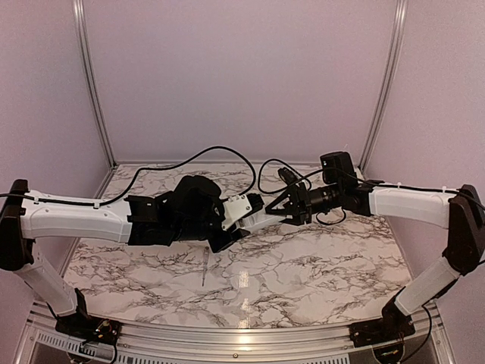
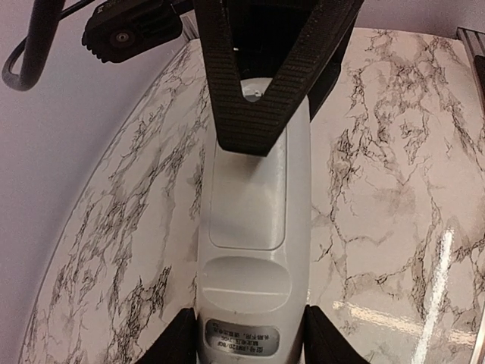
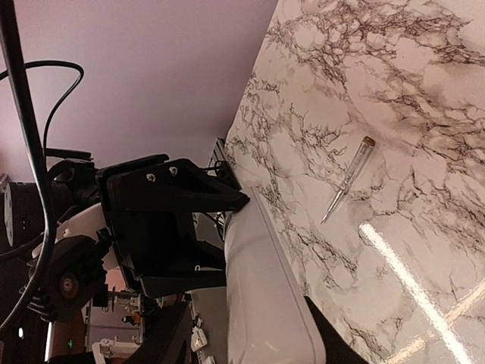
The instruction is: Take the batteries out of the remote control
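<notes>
The white remote control (image 1: 254, 214) hangs in the air between both arms, above the marble table. My left gripper (image 2: 246, 337) is shut on its label end, one black finger on each side, and its back face (image 2: 254, 227) with the closed cover panel faces the left wrist camera. My right gripper (image 3: 242, 341) is shut on the other end. One ribbed finger (image 2: 254, 114) lies flat on the back face, and the remote (image 3: 269, 296) fills the gap between the jaws. The batteries are hidden.
A thin pale pen-like tool (image 3: 347, 180) lies on the marble table (image 1: 303, 280), below the held remote and toward the front left (image 1: 205, 269). Black cables loop over the far part of the table. Pale walls close in the back and sides.
</notes>
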Controlling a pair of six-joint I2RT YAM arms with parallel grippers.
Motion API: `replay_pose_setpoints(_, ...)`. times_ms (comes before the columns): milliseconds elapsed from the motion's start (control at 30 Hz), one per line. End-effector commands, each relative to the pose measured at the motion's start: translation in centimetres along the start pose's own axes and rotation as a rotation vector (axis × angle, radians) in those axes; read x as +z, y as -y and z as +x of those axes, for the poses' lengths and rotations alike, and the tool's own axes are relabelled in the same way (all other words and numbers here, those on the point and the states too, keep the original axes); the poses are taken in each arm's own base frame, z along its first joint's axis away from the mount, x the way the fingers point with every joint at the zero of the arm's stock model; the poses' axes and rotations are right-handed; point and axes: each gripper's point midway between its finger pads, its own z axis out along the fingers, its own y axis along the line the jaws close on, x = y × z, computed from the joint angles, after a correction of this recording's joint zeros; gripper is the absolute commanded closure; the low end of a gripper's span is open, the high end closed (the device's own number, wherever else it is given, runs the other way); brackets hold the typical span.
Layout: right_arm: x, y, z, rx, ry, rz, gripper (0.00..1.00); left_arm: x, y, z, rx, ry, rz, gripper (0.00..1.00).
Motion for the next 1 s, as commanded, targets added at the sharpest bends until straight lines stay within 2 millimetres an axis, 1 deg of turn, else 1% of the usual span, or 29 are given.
replay_pose_setpoints(0,0.1,-1.4,-0.4,-0.04,-0.008,-0.04,0.63,-1.5,-1.0,-2.6,0.013,0.066,-0.012,0.58)
replay_pose_setpoints(133,0.1,-1.5,-0.3,-0.038,-0.009,-0.043,0.78,-1.7,-1.3,-3.0,0.019,0.07,-0.017,0.57)
replay_pose_setpoints(200,0.0,-1.8,-0.3,-0.047,-0.009,-0.047,0.84,-2.0,-1.6,-3.4,0.019,0.077,-0.028,0.54)
replay_pose_setpoints(233,0.0,-2.0,-0.4,-0.051,-0.008,-0.05,0.85,-2.3,-1.8,-3.6,0.013,0.083,-0.035,0.49)
replay_pose_setpoints(367,-0.3,-3.1,-0.9,-0.089,0.005,-0.055,0.87,-3.6,-2.9,-4.6,-0.025,0.098,-0.074,0.18)
replay_pose_setpoints(400,-0.4,-3.2,-1.2,-0.1,0.012,-0.049,0.88,-4.1,-3.3,-4.8,-0.035,0.101,-0.087,0.09)
replay_pose_setpoints(433,-0.5,-3.5,-1.6,-0.113,0.023,-0.044,0.89,-4.6,-3.7,-4.8,-0.04,0.101,-0.107,0.04)
replay_pose_setpoints(467,-0.5,-3.8,-1.9,-0.124,0.033,-0.044,0.89,-5.2,-4.1,-4.8,-0.045,0.105,-0.122,0.01)
replay_pose_setpoints(567,-0.8,-5.1,-3.1,-0.174,0.069,-0.051,0.89,-7.5,-5.7,-5.0,-0.109,0.132,-0.164,0.01)
replay_pose_setpoints(600,-0.9,-5.6,-3.6,-0.189,0.08,-0.053,0.89,-8.2,-6.2,-5.2,-0.148,0.148,-0.141,0.01)
replay_pose_setpoints(633,-1.0,-6.1,-4.0,-0.207,0.094,-0.052,0.89,-9.0,-7.0,-5.3,-0.205,0.164,-0.128,0.01)
replay_pose_setpoints(733,-1.5,-7.9,-5.5,-0.277,0.154,-0.073,0.89,-11.0,-9.0,-6.1,-0.393,0.234,0.001,0.01)
replay_pose_setpoints(767,-1.6,-8.5,-5.9,-0.292,0.171,-0.083,0.89,-11.5,-9.5,-6.4,-0.464,0.261,0.062,0.01)
replay_pose_setpoints(800,-1.8,-9.2,-6.3,-0.305,0.188,-0.102,0.89,-12.0,-10.4,-6.5,-0.529,0.285,0.099,0.01)
replay_pose_setpoints(833,-1.9,-9.8,-6.6,-0.315,0.202,-0.123,0.89,-12.4,-11.0,-6.9,-0.576,0.316,0.135,0.01)
replay_pose_setpoints(900,-2.3,-11.2,-7.2,-0.339,0.23,-0.162,0.89,-12.7,-11.4,-7.5,-0.656,0.355,0.213,0.01)
replay_pose_setpoints(967,-2.6,-12.3,-7.6,-0.36,0.25,-0.188,0.89,-13.0,-11.8,-8.5,-0.743,0.406,0.316,0.01)
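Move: Held between both hands, the remote control has its middle about 6 cm to the right of the left hand and 2 cm ahead, at the hand's height; the left fingers are still shut on its label end. From the right hand, half closed around the other end, that middle lies some 6 cm left and 1 cm back. The screwdriver on the table is roughly 9 cm left of the left hand, 5 cm ahead and 18 cm below. Closing from half open, the right fingers pinch the far end of the remote control while both hands stay put. Then the left fingers open wide, let go of the label end and go up about 15 cm, left and somewhat forward, tips swinging upward, while the right hand keeps its grip and rises some 8 cm, a little forward, tilting about 15 degrees. ##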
